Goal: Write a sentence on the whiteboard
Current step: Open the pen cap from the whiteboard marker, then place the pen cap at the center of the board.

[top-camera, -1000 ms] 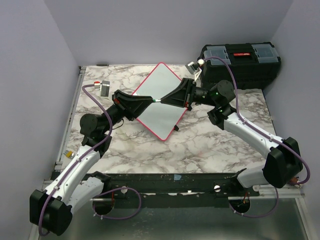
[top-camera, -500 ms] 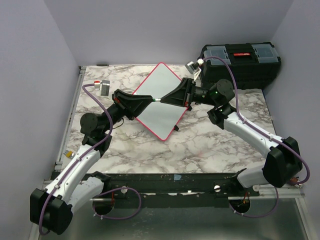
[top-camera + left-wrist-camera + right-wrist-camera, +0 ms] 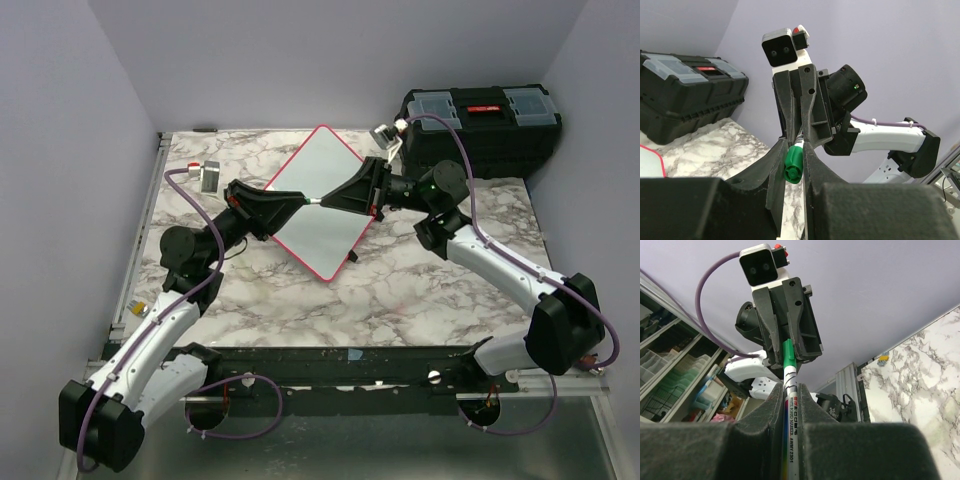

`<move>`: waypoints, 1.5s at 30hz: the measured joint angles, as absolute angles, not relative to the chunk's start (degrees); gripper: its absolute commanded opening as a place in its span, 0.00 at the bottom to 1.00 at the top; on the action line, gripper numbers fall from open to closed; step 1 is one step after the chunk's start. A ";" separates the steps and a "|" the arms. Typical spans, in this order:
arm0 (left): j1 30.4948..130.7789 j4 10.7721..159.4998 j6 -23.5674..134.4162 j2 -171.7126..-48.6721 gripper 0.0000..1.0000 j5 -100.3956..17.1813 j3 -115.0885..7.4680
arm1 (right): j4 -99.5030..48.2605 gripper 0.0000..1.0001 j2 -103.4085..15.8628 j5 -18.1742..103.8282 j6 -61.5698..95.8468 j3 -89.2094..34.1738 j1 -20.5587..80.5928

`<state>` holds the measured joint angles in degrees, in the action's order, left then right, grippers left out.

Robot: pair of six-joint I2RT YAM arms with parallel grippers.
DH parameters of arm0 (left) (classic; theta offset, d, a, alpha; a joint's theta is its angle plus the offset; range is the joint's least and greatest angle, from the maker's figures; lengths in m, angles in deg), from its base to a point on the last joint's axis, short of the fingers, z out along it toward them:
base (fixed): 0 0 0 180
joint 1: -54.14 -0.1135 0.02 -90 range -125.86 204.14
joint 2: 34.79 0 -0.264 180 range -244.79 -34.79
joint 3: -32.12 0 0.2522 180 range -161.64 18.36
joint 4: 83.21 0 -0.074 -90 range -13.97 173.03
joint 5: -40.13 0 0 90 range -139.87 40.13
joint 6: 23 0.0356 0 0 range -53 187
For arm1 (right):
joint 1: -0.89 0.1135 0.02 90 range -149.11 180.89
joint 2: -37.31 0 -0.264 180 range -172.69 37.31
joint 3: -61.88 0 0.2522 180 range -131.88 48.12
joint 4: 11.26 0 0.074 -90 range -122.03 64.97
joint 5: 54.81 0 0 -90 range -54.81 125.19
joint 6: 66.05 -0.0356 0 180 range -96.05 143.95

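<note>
The whiteboard (image 3: 310, 235) lies turned at an angle on the marble table, white with a red rim. No green sentence shows on it. Both grippers meet tip to tip above its middle, holding one marker (image 3: 313, 201) between them. My left gripper (image 3: 298, 204) is shut on the marker's green cap (image 3: 793, 164). My right gripper (image 3: 331, 199) is shut on the white marker barrel (image 3: 792, 412), printed "whiteboard marker". In the left wrist view the left gripper (image 3: 794, 146) faces the right one; in the right wrist view the right gripper (image 3: 790, 390) faces the left one. The cap still sits on the barrel.
A black toolbox (image 3: 481, 127) stands at the back right corner, also in the left wrist view (image 3: 685, 95). A small black clip (image 3: 355, 257) sticks out at the whiteboard's near right edge. Purple walls close in the table at the back and sides.
</note>
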<state>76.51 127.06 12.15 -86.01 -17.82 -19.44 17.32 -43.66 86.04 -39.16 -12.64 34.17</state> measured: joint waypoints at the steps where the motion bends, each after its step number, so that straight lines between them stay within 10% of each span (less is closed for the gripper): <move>1: 76.57 126.21 12.44 -85.59 0.00 -17.88 -19.44 | 17.37 0.01 -43.66 86.04 -39.22 -12.50 34.23; 45: 64.51 110.71 14.51 -72.22 0.00 -23.00 -14.20 | 17.32 0.01 -38.44 82.52 -38.55 -4.96 34.93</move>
<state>64.51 110.71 14.51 -72.22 -23.00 -14.20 17.32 -38.44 82.52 -38.55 -4.96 34.93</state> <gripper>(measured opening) 0.173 0.124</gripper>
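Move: The green cap, still on the whiteboard marker, is already in the left fingers, its middle about 1 cm to the right of that hand and level with it. From the right hand, which grips the white barrel, the cap is some 5 cm to the left and roughly 1 cm up. The whiteboard lies below, its middle about 17 cm ahead, 3 cm to the right and 35 cm down from the left hand. The capped marker stays pinched from both ends as the two hands sink together about 3 cm and ease slightly back, the left starting to draw left. Then the left hand swings away quickly, to about 7 cm left overall, coming forward some 3 cm and turning counter-clockwise, while the right shifts about 1.5 cm to the right; both grips hold. ##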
